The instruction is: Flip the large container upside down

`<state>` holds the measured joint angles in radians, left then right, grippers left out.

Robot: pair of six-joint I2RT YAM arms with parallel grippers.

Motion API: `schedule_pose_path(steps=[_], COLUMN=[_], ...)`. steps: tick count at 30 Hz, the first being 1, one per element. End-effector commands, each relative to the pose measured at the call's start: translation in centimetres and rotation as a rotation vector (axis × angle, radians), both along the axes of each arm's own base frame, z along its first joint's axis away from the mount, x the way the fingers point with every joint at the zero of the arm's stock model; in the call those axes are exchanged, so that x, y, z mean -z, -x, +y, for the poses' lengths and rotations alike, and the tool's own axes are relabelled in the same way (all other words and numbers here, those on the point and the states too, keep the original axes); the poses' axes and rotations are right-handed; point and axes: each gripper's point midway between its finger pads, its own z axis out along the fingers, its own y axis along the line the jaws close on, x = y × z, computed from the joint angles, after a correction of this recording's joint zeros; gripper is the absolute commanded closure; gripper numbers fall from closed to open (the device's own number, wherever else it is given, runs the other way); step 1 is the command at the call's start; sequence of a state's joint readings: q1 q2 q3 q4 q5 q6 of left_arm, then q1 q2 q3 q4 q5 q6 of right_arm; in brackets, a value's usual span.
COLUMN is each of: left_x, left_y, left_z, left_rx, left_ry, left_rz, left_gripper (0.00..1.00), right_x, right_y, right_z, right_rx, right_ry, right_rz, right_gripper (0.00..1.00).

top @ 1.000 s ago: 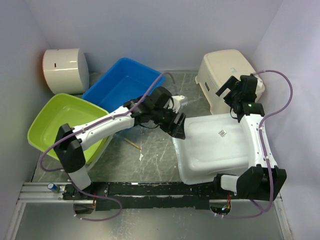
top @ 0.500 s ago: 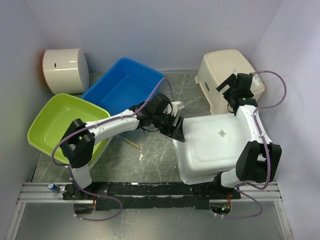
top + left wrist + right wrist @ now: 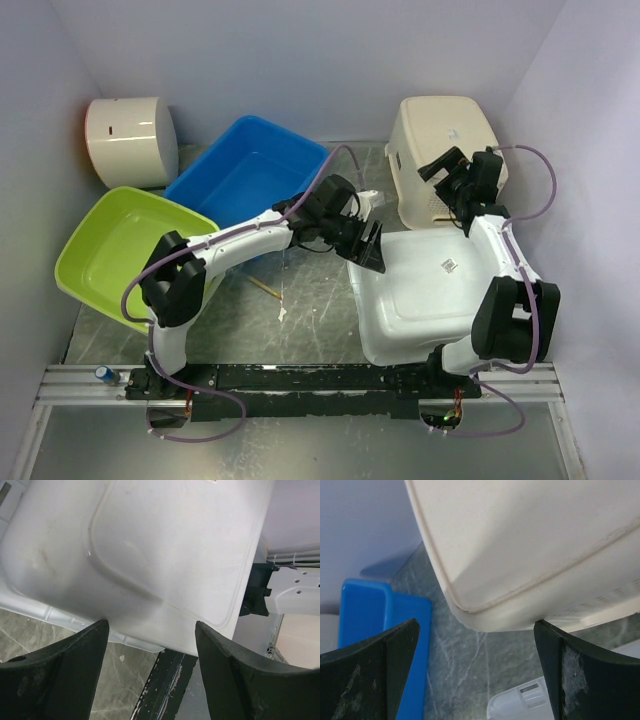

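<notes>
The large container point(image 3: 425, 300) lies upside down on the table at the right, its base up with a small label sticker point(image 3: 447, 266). My left gripper point(image 3: 372, 250) hovers at its far left corner, open and holding nothing. In the left wrist view the glossy white base point(image 3: 165, 545) fills the top, and the left gripper point(image 3: 150, 647) stands open with the tub's edge beyond the fingertips. My right gripper point(image 3: 446, 176) is open beside the cream basket point(image 3: 440, 130), behind the container. The right wrist view has the right gripper point(image 3: 476, 650) open at the cream basket's corner, with a white container corner point(image 3: 530, 700) below.
A blue tub point(image 3: 250, 175) and a green tub point(image 3: 120, 250) stand at the left, and a white rounded box point(image 3: 130, 140) at the far left. A thin stick point(image 3: 265, 287) lies on the table. The black rail point(image 3: 300, 378) runs along the near edge. Walls close in on three sides.
My right gripper has swung left and further back toward the cream basket. My left gripper has shifted slightly right along the container's far left corner. Both stay open.
</notes>
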<state>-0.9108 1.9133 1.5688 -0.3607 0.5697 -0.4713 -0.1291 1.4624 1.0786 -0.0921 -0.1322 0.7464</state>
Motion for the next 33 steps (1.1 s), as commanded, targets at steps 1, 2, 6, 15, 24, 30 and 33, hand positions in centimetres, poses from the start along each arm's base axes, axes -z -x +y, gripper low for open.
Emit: schedule_pose_path(steps=[1,2,6,15,24,30,33], left_x=[-2.3,-2.1,-1.4,-2.3,-8.6,-11.1,-11.6], left_y=[-0.1,0.0,0.1,0.7,-1.3,-2.1,-2.3], left_z=[-0.8,-0.9,-1.6,-2.8,1.8,5.5,6.7], left_rx=[0.025,0.031,0.051,0.058,-0.127,-0.252,-0.295], left_ry=[0.049,0.049,0.043,0.029,-0.050,-0.053,-0.038], left_rz=[-0.052,-0.045,-0.028,-0.028,-0.214,-0.274,-0.284], left_gripper=[0.20,0.20,0.20,0.20,0.18,0.17,0.17], right_x=[-5.5,-5.8,-6.5,-10.0,-8.2,-5.2,-3.8], right_y=[-0.6,0.1,3.3,5.9,-1.3,-6.1,-7.9], right_z=[0.7,0.4,-0.9,1.7,7.0,6.4,7.9], right_rx=[-0.057,-0.042,0.022,-0.186,-0.208,0.006,-0.056], right_ry=[0.021,0.032,0.112,0.240,0.307,0.349,0.336], right_rz=[-0.135,-0.136,-0.114,-0.229,-0.075,0.012,0.004], right_gripper=[0.00,0.00,0.00,0.00,0.00,0.00,0.00])
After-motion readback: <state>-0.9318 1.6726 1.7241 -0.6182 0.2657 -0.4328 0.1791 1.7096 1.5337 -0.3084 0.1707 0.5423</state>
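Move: The beige container's middle lies about 4 cm ahead of the right hand, 3 cm to its right and 12 cm below; the blue container is level with it, some 42 cm to its left, and the white one about 26 cm back, 2 cm right. From the left hand, the white container's middle is roughly 8 cm back, 17 cm right and 10 cm below, with the blue one 16 cm ahead, 27 cm left. Right hand rises 10 cm, swings forward-left to the beige container's left side; left nudges white right, then lifts. ##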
